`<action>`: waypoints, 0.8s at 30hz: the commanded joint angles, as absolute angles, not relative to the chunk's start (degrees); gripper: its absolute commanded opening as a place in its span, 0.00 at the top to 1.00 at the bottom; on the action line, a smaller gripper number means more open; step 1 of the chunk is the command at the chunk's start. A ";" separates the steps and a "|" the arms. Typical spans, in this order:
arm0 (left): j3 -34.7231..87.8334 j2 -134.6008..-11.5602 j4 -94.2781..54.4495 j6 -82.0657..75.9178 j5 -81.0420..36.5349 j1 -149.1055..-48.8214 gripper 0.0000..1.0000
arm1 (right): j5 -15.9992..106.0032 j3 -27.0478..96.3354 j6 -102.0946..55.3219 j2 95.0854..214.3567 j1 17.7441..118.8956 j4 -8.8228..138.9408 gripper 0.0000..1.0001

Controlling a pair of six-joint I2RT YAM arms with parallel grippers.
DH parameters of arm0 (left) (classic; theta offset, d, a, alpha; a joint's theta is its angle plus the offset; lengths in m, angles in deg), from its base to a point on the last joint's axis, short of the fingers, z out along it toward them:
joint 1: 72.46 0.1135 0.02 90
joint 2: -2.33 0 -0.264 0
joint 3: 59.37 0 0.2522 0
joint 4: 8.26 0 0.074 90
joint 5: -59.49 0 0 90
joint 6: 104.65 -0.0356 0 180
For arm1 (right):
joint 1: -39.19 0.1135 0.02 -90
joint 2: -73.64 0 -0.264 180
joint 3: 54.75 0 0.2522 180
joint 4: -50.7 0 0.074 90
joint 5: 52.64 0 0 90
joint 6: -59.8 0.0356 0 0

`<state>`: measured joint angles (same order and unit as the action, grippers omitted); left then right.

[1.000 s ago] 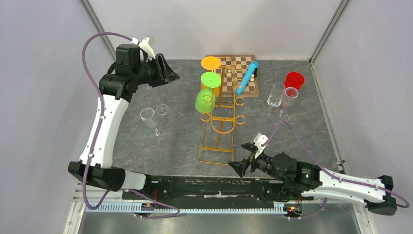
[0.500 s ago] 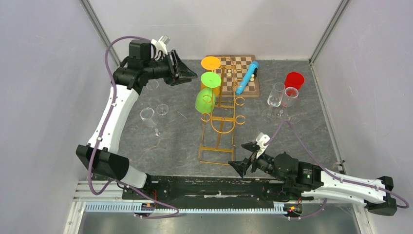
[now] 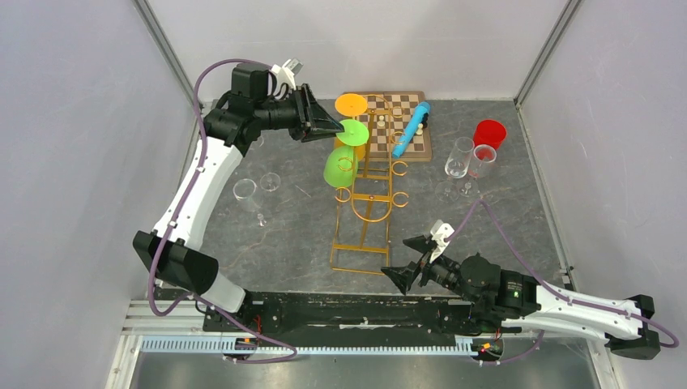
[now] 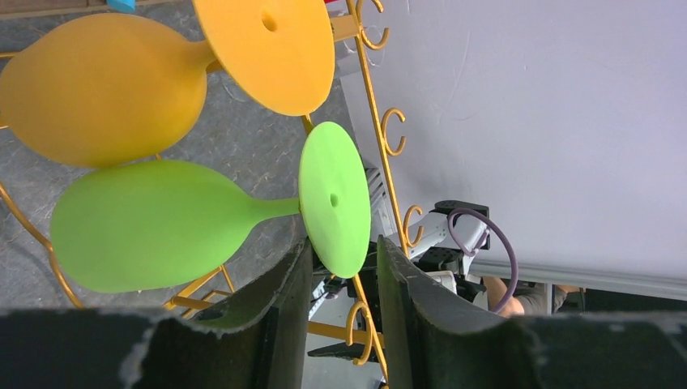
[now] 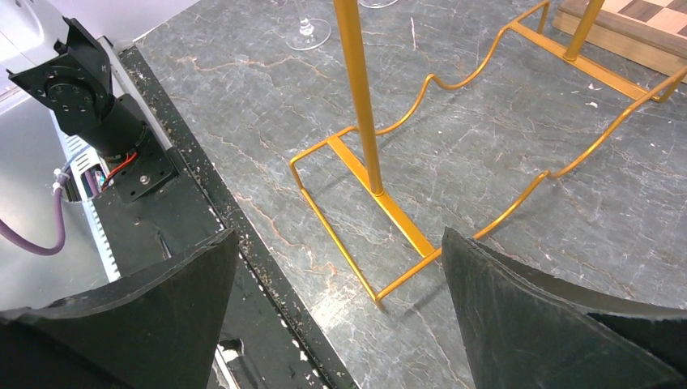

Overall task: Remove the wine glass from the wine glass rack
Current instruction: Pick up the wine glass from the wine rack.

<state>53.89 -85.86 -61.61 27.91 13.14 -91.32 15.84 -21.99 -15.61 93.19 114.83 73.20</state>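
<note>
The gold wine glass rack (image 3: pixel 369 211) stands mid-table, its base (image 5: pixel 381 194) just ahead of the right arm. Two opaque wine glasses hang on it: an orange one (image 3: pixel 351 104) and a green one (image 3: pixel 352 132). In the left wrist view the green glass's bowl (image 4: pixel 154 223) lies at left and its round foot (image 4: pixel 334 198) points toward me. My left gripper (image 4: pixel 344 259) is about a third open, and the lower edge of the green foot sits between its fingers (image 4: pixel 279 308) with a gap on the right side. My right gripper (image 3: pixel 409 259) stands wide open and empty by the rack's near corner.
Two clear glasses (image 3: pixel 247 193) stand left of the rack. Two more clear glasses (image 3: pixel 460 158) and a red cup (image 3: pixel 489 132) are at the right. A wooden chessboard (image 3: pixel 405 121) with a blue cylinder (image 3: pixel 411 128) on it lies behind the rack.
My left arm has swung right from the back-left corner to the rack, and its jaws have narrowed around the green glass's foot. The right arm has barely shifted.
</note>
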 commanded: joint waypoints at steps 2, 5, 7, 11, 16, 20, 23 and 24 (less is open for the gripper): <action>56.25 -86.57 -59.28 29.48 14.50 -91.82 0.63 | 14.48 -22.36 -14.89 92.19 115.04 72.28 0.02; 56.16 -86.63 -59.28 29.30 14.52 -91.86 0.68 | 14.34 -22.50 -14.87 92.10 114.98 72.35 0.02; 56.08 -86.71 -59.28 29.27 14.53 -91.89 0.70 | 14.36 -22.58 -14.73 92.02 115.05 72.31 0.02; 56.16 -86.84 -59.29 29.20 14.49 -91.83 0.76 | 14.18 -22.76 -14.65 92.05 115.00 72.24 0.02; 56.77 -86.92 -59.29 29.20 14.57 -91.91 0.79 | 14.11 -22.91 -14.49 91.90 115.00 72.22 0.02; 56.80 -87.15 -59.33 29.12 14.74 -91.96 0.84 | 14.07 -23.03 -14.47 92.08 115.03 72.00 0.02; 56.74 -87.26 -59.28 29.03 14.77 -92.05 0.95 | 14.12 -23.07 -14.43 92.23 115.04 72.09 0.02; 56.80 -87.24 -59.28 28.94 14.79 -92.10 0.97 | 14.08 -23.12 -14.39 92.19 115.04 72.03 0.02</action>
<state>54.44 -86.95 -61.07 27.96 13.17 -91.62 15.36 -22.84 -15.13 92.45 114.83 73.33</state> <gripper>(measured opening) 0.078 0.979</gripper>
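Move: The green wine glass's foot sits right at the left fingertips, its middle about 2 cm ahead of and 3 cm to the right of the hand, level with it; the near rim already lies between the open fingers. The orange glass's foot is some 9 cm ahead and 3 cm right, and the nearest empty rack hook about 5 cm back and 2 cm right, both at hand height. From the right hand, the green foot lies roughly 22 cm ahead, 10 cm left and 20 cm up. Staying almost in place, with only a creep of about half a centimetre to the right and forward and no turn of the wrist, the left hand closes its fingers from nearly half open to almost shut. They pinch the near rim of the green glass's foot, one finger over it and one under, while its stem is still at the rack. ##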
